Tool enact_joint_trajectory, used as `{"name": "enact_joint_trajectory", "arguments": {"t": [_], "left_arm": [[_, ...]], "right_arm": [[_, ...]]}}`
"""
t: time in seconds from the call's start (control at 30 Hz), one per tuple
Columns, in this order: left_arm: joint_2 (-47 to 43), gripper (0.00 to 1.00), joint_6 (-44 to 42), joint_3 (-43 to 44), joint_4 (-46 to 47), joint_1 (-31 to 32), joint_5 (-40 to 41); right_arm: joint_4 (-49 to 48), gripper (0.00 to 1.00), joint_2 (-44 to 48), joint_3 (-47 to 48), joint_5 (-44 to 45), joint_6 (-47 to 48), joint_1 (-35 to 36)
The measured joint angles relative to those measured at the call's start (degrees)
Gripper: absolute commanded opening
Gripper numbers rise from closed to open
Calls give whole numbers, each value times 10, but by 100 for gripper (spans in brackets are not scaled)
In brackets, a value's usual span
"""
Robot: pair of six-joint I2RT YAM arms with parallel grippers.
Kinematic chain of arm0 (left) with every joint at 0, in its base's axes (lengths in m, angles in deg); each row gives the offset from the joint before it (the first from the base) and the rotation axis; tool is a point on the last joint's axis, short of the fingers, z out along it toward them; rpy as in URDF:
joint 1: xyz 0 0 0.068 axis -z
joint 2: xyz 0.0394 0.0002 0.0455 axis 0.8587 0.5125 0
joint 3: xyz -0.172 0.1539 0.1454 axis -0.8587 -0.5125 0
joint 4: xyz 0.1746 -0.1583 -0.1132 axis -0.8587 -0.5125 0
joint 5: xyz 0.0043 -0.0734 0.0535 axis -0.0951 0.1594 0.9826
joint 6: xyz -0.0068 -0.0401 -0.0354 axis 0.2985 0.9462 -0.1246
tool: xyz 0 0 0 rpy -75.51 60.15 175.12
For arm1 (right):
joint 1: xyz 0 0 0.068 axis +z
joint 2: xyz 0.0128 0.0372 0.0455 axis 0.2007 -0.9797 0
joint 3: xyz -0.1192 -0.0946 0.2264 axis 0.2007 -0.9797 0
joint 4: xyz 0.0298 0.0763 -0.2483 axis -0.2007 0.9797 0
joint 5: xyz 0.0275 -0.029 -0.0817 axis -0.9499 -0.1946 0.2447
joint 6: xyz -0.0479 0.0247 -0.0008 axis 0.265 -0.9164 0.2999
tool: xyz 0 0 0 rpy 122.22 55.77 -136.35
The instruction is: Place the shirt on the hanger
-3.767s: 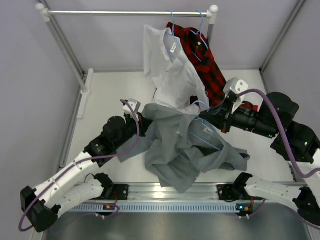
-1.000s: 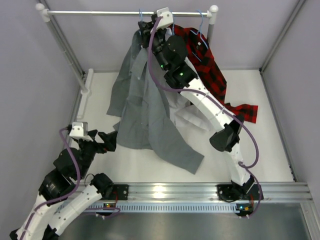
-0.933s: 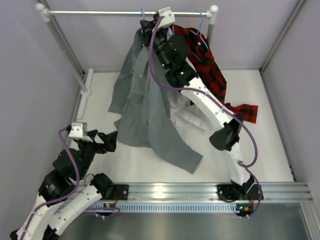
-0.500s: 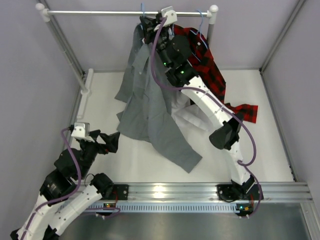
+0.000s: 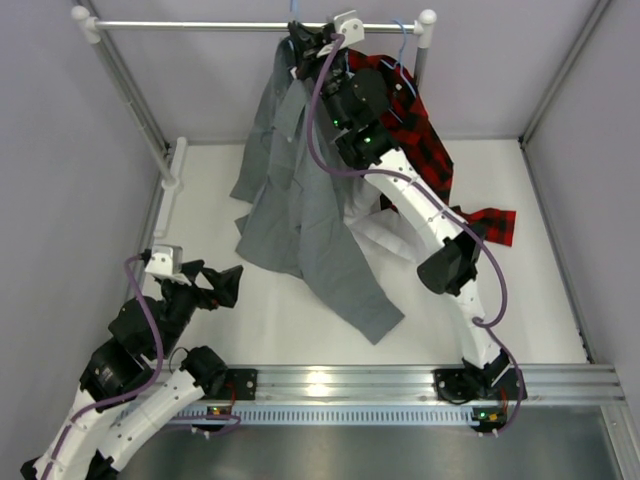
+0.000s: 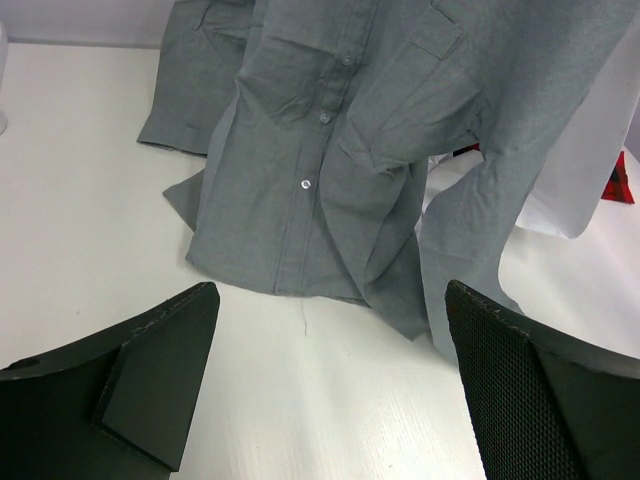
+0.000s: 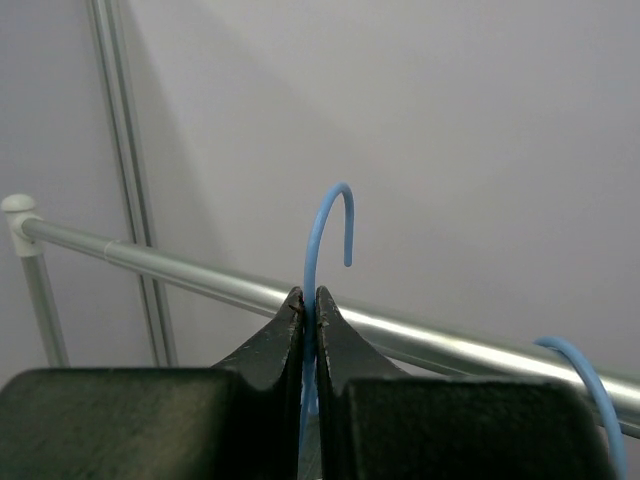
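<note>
The grey shirt (image 5: 300, 200) hangs from the top by the rail, and its lower tail trails onto the white table. It fills the upper part of the left wrist view (image 6: 330, 150). My right gripper (image 5: 302, 45) is raised at the shirt's collar, and in the right wrist view it (image 7: 309, 295) is shut on the stem of the light-blue hanger (image 7: 325, 215). The hook stands up in front of the rail. The hanger's body is hidden under the fabric. My left gripper (image 5: 225, 283) stands open and empty low on the left, its jaws (image 6: 330, 287) just short of the shirt's hem.
A metal clothes rail (image 5: 200, 25) (image 7: 150, 260) spans the back on two posts. A red-and-black plaid shirt (image 5: 420, 140) hangs at its right end, and a second blue hook (image 7: 590, 370) shows there. A white shirt (image 5: 385, 235) (image 6: 590, 170) lies behind the grey one.
My right arm has lifted the hanger and grey shirt a little higher towards the rail. The left arm has moved away to the left and opened its gripper.
</note>
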Motion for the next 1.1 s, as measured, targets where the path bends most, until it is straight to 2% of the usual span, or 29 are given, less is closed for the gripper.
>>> {"name": "enact_joint_trajectory", "arguments": {"t": [0.27,1.1], "left_arm": [[0,98,-2,0,0,0,-9],[0,98,-2,-1,0,0,-15]], "right_arm": [[-13,0,-19,4,-15,-9,-24],[-38,0,-51,2,-17,-5,-12]]}}
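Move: From the right hand, which already grips the grey shirt's hanger just under its hook, the rail runs about 6 cm straight ahead and 1 cm higher. The white shirt's hanger hook sits on the rail roughly 12 cm to the hand's right and 6 cm ahead, the plaid shirt's hook some 29 cm right and 6 cm ahead, both about 3 cm higher. From the idle left hand, that stretch of rail is some 36 cm ahead, 15 cm right and 28 cm up. Keep the right gripper shut on the hanger neck and carry the hook forward over the rail about 2 cm, dipping a little. Ease back slightly while drifting left, then lower and push forward together so the open tip drops behind the rail, ending about 4 cm lower and 3 cm farther out overall. Hold the wrist's attitude. ##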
